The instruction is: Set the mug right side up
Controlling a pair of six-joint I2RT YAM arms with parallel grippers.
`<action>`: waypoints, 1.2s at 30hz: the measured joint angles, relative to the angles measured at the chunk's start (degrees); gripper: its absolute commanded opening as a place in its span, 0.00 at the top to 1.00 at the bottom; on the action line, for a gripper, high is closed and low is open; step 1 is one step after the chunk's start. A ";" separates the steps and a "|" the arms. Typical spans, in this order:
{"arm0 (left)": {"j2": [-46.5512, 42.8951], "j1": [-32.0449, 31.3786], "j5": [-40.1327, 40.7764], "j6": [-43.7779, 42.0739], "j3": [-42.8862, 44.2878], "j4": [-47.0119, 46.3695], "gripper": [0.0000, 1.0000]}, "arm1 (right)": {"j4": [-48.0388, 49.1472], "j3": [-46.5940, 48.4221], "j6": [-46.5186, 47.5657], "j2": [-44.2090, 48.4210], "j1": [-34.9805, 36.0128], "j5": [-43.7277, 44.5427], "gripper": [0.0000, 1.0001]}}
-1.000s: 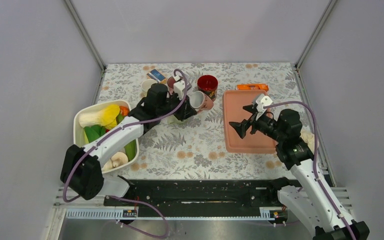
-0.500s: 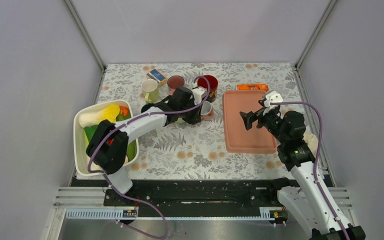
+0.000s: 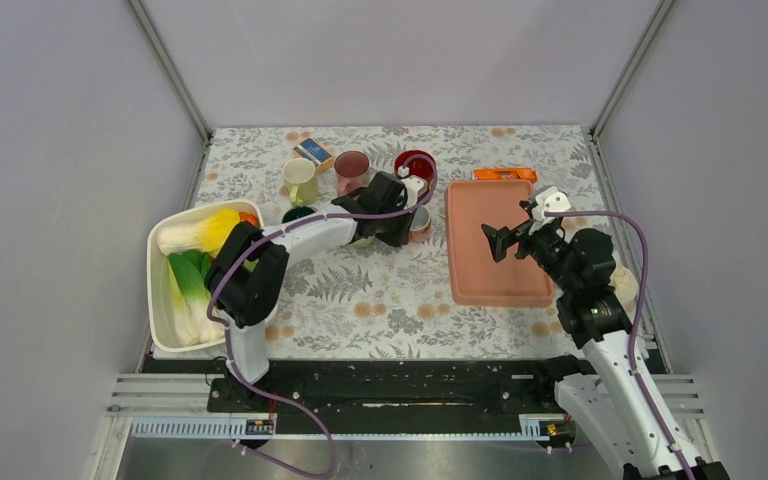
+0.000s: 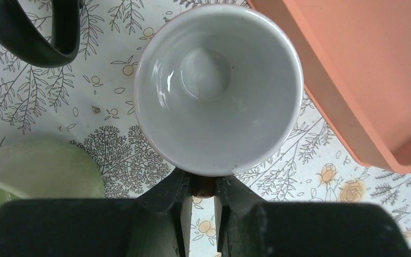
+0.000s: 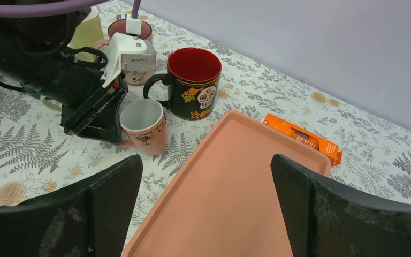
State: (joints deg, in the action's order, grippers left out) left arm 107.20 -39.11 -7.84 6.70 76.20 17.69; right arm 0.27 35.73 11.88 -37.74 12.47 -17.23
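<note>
The pink mug (image 3: 421,222) with a white inside (image 4: 217,88) stands mouth up on the flowered cloth, just left of the salmon tray (image 3: 501,262). My left gripper (image 4: 203,184) is shut on its brown-pink handle, fingers pinching from both sides. In the right wrist view the mug (image 5: 145,126) sits against the left gripper's black fingers (image 5: 97,124). My right gripper (image 5: 206,163) hangs open over the tray with nothing between its fingers, well to the right of the mug.
A black skull mug (image 3: 415,165) with a red inside stands just behind the pink one. Further left are a pink mug (image 3: 351,170), a yellow-green mug (image 3: 300,180) and a dark mug (image 3: 298,214). A white basket (image 3: 157,300) of vegetables sits left; an orange packet (image 3: 505,174) lies behind the tray.
My left arm has come down with the mug. The right gripper has lifted slightly and shifted towards the tray's back.
</note>
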 measured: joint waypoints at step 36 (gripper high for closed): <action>-0.39 -0.87 1.20 0.79 0.85 2.38 0.01 | -0.85 -0.39 1.49 0.83 -0.11 -0.42 0.01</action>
State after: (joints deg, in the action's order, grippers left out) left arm 106.80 -39.99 -6.63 7.49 77.06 20.08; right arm -0.58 35.33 13.37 -36.91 12.36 -17.65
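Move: The left hand holds the pink mug by its handle, rim up and slightly tilted, with the mug's middle about 4 cm ahead and 4 cm to the right, and bare cloth close below. The black mug stands some 15 cm ahead and 2 cm right, the light green mug 3 cm ahead and 11 cm left, and the tray's middle level with the hand, 24 cm right. From the right hand the pink mug lies about 11 cm ahead, 12 cm left and 20 cm down. Still pinching the pink mug's handle, the left hand lowers it nearly 2 cm straight down onto the cloth between the light green mug and the tray, tipping only a few degrees, and pauses there. Then the fingers part from almost shut to wide open, letting go of the handle, while the hand eases back up about 2 cm with hardly any sideways travel, ending over the handle with one finger on either side. ##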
